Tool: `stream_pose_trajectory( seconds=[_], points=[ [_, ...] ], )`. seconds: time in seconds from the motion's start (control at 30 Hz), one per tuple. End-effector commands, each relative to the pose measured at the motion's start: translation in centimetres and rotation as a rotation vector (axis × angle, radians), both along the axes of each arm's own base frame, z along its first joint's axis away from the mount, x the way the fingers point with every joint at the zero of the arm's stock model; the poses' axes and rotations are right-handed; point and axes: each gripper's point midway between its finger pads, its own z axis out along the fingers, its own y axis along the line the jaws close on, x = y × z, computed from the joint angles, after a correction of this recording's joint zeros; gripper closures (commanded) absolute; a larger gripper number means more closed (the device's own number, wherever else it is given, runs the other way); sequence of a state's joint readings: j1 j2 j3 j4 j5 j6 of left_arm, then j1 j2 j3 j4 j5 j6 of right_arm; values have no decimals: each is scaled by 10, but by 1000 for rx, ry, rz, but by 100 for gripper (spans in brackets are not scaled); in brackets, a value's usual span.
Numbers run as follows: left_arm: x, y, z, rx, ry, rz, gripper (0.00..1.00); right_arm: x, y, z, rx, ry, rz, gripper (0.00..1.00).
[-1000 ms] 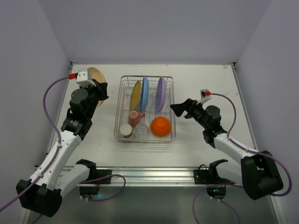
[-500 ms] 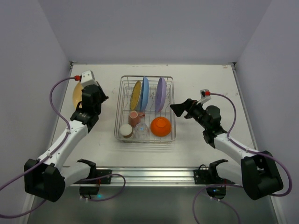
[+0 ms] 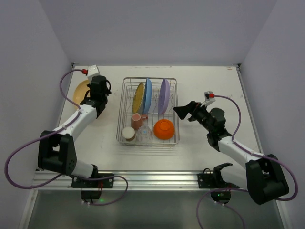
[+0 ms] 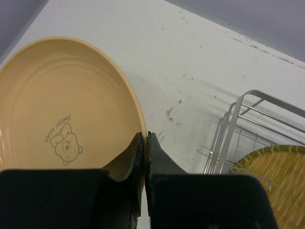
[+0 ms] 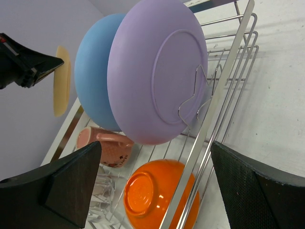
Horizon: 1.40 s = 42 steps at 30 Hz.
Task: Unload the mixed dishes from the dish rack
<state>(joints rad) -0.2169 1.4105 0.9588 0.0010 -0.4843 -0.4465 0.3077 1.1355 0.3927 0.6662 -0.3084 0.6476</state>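
My left gripper (image 4: 144, 136) is shut on the rim of the tan plate (image 4: 62, 119), which it holds over the far left of the table (image 3: 81, 90), left of the dish rack (image 3: 147, 79). In the rack stand a yellow plate (image 3: 138, 97), a light-blue plate (image 3: 147, 95) and a lavender plate (image 3: 164, 95). In front of them sit a pink mug (image 3: 139, 119), a cream cup (image 3: 128, 133), a clear glass (image 3: 144, 135) and an orange bowl (image 3: 164, 129). My right gripper (image 3: 178, 111) is open at the rack's right side, empty, facing the bowl (image 5: 157, 191).
The rack's wire side (image 5: 209, 119) runs between my right fingers and the bowl. The left wall is close behind the tan plate. White table (image 3: 214, 86) lies to the right of the rack.
My left arm has swung the tan plate down and in over the far-left table, and its wrist now points toward the back. The right arm has not moved.
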Motion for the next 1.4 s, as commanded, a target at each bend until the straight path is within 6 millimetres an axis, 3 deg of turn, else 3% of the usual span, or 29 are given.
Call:
stream_pose_trajectory(
  seconds=[0.0,0.63,0.87,1.37],
  points=[
    [28,12,32,12,-103,48,100,3,6,25,7,-80,26,1],
    [91,14,-27,27,17,83,100,4,6,25,0,-81,30,1],
    [107,22,-34,28,59,80,100,4,8,26,3,-80,39,1],
    [100,23,-71,15,128,95,100,2,10,26,11,-74,50,1]
  ],
)
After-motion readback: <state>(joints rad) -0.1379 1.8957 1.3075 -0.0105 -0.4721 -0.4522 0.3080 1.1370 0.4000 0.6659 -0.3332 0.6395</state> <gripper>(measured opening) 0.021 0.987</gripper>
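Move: The left hand still pinches the peach plate by its right rim, the plate's middle about 7 cm to its left, 3 cm back and 3 cm lower; the open table it is bound for lies some 6 cm ahead, 4 cm left and 17 cm below. The yellow plate in the rack stands about 20 cm right and 5 cm back, the blue plate 25 cm right and 4 cm back, both some 8 cm lower. From the idle right hand that table spot is roughly 42 cm left, 12 cm ahead and 17 cm below. The left hand carries the peach plate forward about 10 cm while sinking some 6 cm, over the bare table left of the rack, easing about 2 cm left only near the end of the reach, its shut fingers keeping their pinch on the right rim. Then the forward travel stops and the hand creeps down another centimetre towards the table top, having tipped its fingers down by some 8 degrees in all. ##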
